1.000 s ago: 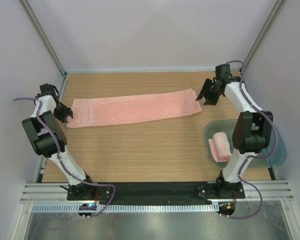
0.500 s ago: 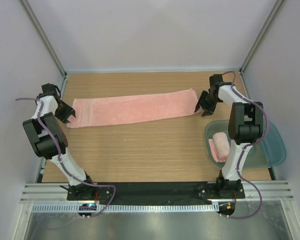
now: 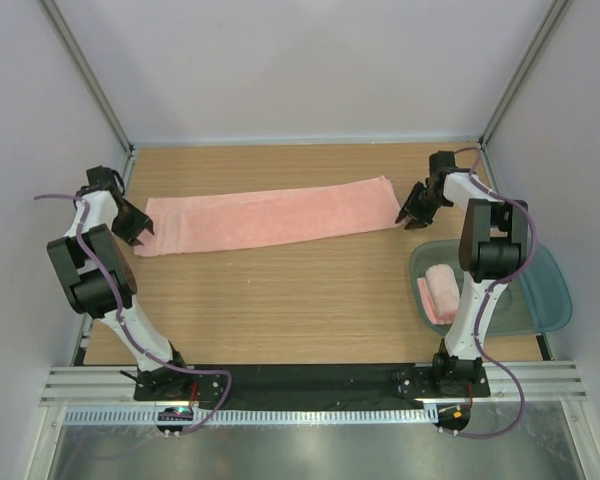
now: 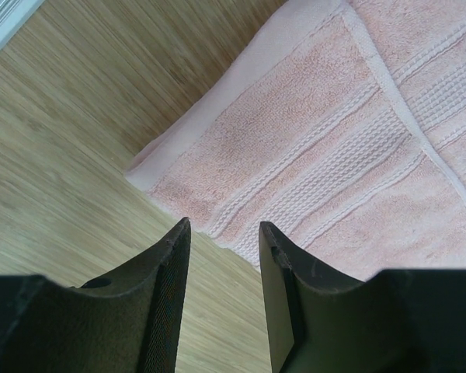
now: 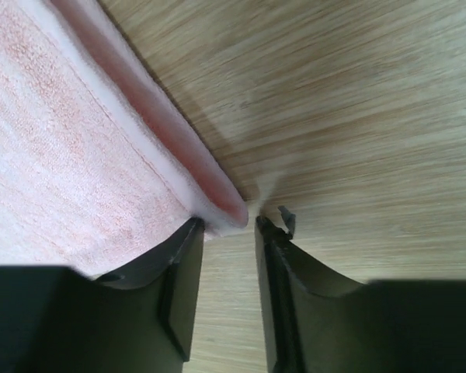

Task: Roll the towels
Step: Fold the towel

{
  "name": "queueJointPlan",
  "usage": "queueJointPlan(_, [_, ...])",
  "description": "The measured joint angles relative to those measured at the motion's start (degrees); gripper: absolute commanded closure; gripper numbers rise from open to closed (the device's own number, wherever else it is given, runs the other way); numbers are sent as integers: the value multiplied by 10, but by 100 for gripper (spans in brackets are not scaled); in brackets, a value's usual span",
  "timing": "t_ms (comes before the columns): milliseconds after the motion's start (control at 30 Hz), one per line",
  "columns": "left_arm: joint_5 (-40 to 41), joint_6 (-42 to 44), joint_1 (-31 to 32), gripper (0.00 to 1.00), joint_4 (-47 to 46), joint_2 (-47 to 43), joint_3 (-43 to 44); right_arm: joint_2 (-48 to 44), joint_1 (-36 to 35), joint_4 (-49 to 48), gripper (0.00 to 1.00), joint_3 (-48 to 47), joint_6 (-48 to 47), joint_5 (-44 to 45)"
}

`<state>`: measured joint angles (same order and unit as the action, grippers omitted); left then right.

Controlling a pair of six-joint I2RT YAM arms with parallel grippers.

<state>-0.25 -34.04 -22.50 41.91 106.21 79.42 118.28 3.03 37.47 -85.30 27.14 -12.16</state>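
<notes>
A long salmon-pink towel (image 3: 270, 218) lies flat across the far half of the table. Its left end shows pale woven stripes (image 4: 334, 132). My left gripper (image 3: 132, 226) is at that end's near corner. In the left wrist view it (image 4: 224, 231) is open, with the towel's edge just past its tips and only wood between the fingers. My right gripper (image 3: 410, 212) is at the towel's right end. In the right wrist view it (image 5: 229, 225) is open, and the towel's folded corner (image 5: 227, 211) sits right at its tips. A second pink towel (image 3: 442, 290) lies rolled in the tray.
The translucent teal-grey tray (image 3: 545, 300) sits at the near right, partly behind my right arm. Pale walls and metal frame posts close in the table at the left, back and right. Bare wood (image 3: 280, 300) lies between the towel and the arm bases.
The right wrist has turned and its gripper has come down onto the towel's right corner, jaws slightly narrower. The left gripper has opened a little and stayed at the left corner. The towel has not moved.
</notes>
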Motion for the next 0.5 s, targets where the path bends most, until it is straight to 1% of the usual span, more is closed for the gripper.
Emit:
queueJointPlan(67, [0,0,0,58,0,0,0,4,5,-6,78,0,1,-4])
queueJointPlan(167, [4,0,1,58,0,0,0,7,10,-15,87,0,5,-10])
queueJointPlan(200, [5,0,2,59,0,0,0,7,10,-17,92,0,5,-11])
queueJointPlan(233, [7,0,3,58,0,0,0,7,12,-19,94,0,6,-12])
queueJointPlan(267, [9,0,4,59,0,0,0,7,12,-22,99,0,7,-13])
queueJointPlan(433, [13,0,13,59,0,0,0,8,18,-28,99,0,8,-12])
queueJointPlan(500, [16,0,20,59,-1,-1,-2,7,21,-23,99,-1,7,1])
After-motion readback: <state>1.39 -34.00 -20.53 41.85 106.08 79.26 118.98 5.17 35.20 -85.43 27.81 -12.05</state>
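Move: Right at the right hand's half-open fingertips, scarcely 1 cm below and to the left, is the near right corner of the pink towel. The towel's far right corner lies about 13 cm farther out and 4 cm to the left. The rolled towel in the bin is some 16 cm back and 9 cm right, the bin's middle roughly 15 cm back and 21 cm right. From the left hand, the near right corner is about 64 cm to the right and 4 cm ahead. Closing its fingers until nearly shut, the right hand pinches the towel's near right corner low over the table, then keeps hold and pulls away from the left hand. It travels about 2 cm to the right while easing roughly 1 cm forward, with hardly any turn of the wrist. ##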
